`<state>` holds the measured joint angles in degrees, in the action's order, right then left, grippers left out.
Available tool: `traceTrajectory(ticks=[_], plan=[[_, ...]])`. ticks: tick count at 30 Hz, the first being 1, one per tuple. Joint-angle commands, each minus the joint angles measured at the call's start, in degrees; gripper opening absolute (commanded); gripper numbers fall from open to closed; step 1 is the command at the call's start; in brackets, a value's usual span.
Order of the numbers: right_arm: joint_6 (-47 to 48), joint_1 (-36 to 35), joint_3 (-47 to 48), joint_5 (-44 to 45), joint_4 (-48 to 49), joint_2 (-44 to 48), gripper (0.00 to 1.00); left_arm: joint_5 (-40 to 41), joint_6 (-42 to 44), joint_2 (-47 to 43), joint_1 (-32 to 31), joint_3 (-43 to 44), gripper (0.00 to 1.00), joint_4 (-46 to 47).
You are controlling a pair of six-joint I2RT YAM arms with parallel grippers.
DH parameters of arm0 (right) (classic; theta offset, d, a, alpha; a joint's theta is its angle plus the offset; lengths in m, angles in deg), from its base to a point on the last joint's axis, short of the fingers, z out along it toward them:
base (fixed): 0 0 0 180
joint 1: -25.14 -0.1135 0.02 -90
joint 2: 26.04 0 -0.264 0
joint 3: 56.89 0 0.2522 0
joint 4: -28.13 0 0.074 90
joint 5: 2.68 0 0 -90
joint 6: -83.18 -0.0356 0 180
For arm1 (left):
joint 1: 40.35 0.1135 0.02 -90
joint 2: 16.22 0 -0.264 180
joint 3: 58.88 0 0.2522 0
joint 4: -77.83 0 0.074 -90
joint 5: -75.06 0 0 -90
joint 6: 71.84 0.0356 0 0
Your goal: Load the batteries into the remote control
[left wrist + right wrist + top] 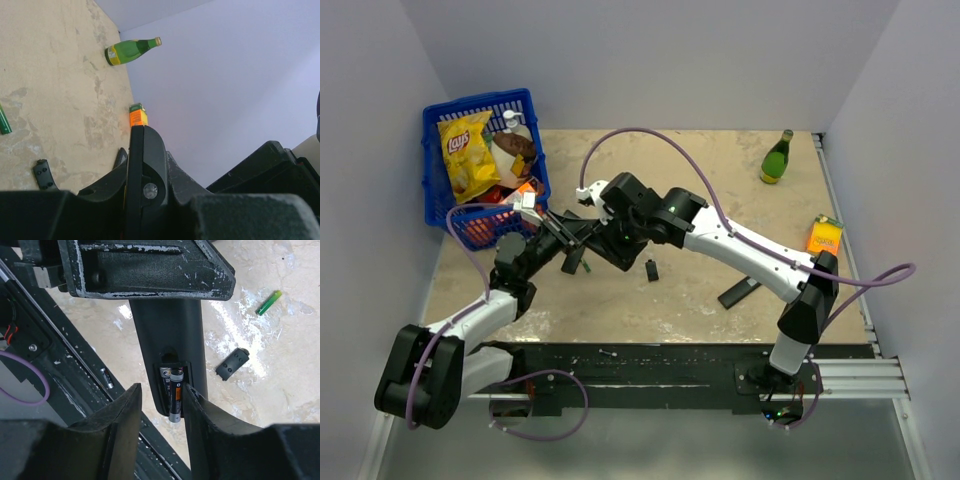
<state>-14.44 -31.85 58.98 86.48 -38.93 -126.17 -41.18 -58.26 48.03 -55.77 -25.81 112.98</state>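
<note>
The remote control [170,335] is a long black bar, and my left gripper [147,181] is shut on it, holding it above the table. Its back compartment faces the right wrist camera. One battery [164,381] lies seated in the bay. A second battery [175,399] lies askew beside it, its lower end sticking out past the bay's edge. My right gripper [161,392] is open astride the bay, its right finger close to that battery. A third battery [106,378] lies on the black base rail. The small black back cover [232,363] lies on the table.
A blue basket [432,170] of groceries stands at the back left. A green bottle [777,158] and an orange carton [825,236] are on the right. Another black remote [740,292] lies near the right arm. A green cylinder [268,302] lies on the table.
</note>
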Motion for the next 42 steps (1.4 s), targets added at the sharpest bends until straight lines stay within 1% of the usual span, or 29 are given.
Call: traceTrajectory(ticks=[1, 13, 18, 21, 23, 24, 25, 27, 28, 30, 31, 32, 36, 39, 42], plan=[[0.24, 0.74, 2.22, 4.09, 0.83, 0.73, 0.43, -2.85, -3.82, -1.41, -0.58, -1.64, 0.0, 6.64], [1.29, 0.92, 3.98, 10.68, 1.27, 2.67, 0.49, -2.5, -7.42, -0.09, -0.58, -4.98, 0.0, 11.39], [0.68, 0.92, 3.1, 10.69, 2.76, 4.42, 0.51, -2.24, -7.69, -0.35, -0.58, -5.6, 0.0, 12.0], [-0.47, 1.27, -0.58, 7.01, 6.35, 8.89, 0.55, -2.15, -8.65, 0.0, -0.58, -6.3, 0.0, 13.49], [-1.61, 2.41, -4.71, 4.46, 9.61, 11.53, 0.58, -2.15, -9.62, 0.35, -0.58, -6.74, 0.0, 15.24], [-2.13, 3.02, -6.37, 1.49, 10.92, 14.85, 0.6, -1.98, -10.06, 0.53, -0.58, -7.26, 0.0, 16.04], [-3.01, 4.33, -10.48, 1.02, 14.07, 16.45, 0.63, -1.97, -11.28, 0.7, -0.58, -7.62, 0.0, 17.0], [-4.42, 6.44, -15.16, -5.62, 17.6, 21.79, 0.66, -1.62, -12.43, 1.23, -0.58, -8.49, 0.0, 19.38], [-6.08, 8.89, -19.88, -8.1, 21.01, 23.74, 0.67, -1.45, -13.04, 1.32, -0.58, -8.67, 0.0, 20.08], [-7.41, 10.75, -24.12, -13.1, 24.28, 28.04, 0.71, -1.1, -13.22, 1.32, -0.58, -8.85, 0.0, 20.79], [-8.98, 11.02, -27.71, -14.18, 27.17, 29.2, 0.73, -1.09, -13.4, 1.14, -0.58, -8.85, 0.0, 21.05], [-9.78, 11.11, -29.32, -14.97, 28.41, 30.08, 0.76, -0.92, -13.4, 1.06, -0.58, -8.85, 0.0, 21.06], [-13.73, 11.38, -35.03, -17.87, 32.81, 33.07, 0.79, -0.48, -13.67, 0.7, -0.58, -8.68, 0.0, 21.14], [-16.45, 11.38, -39.51, -20.25, 38.25, 34.13, 0.8, -0.22, -13.58, 0.7, -0.58, -8.33, 0.0, 21.06], [-18.21, 11.38, -41.54, -21.65, 41.07, 33.87, 0.8, -0.04, -13.75, 0.62, -0.58, -7.97, 0.0, 21.14]])
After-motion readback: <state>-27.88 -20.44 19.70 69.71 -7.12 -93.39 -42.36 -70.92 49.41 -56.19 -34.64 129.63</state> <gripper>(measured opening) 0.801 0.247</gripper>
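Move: The right fingertips are already at the open battery compartment of the remote held by the left hand; the compartment's middle is about 1 cm ahead and 1 cm below the right hand point. The battery cover lies on the table roughly 7 cm to the right, 1 cm farther out and 13 cm lower, and a loose green battery some 10 cm ahead and 2 cm right at that height. From the left hand, the compartment is about 4 cm back, 7 cm right and 3 cm lower. The right fingers stay at the batteries in the compartment for a moment, then come free and spread to about twice their gap as the hand slips forward about 3 cm, lifts away up and to the right past the end of the remote, then sinks partly and draws back, ending some 6 cm right and 4 cm higher, with the wrist rolled about 30 degrees so that the fingers swing from steeply down towards the left. The left hand keeps its grip on the remote and eases it back about 3 cm, rolling it some 10 degrees with the hand's left side going down. ##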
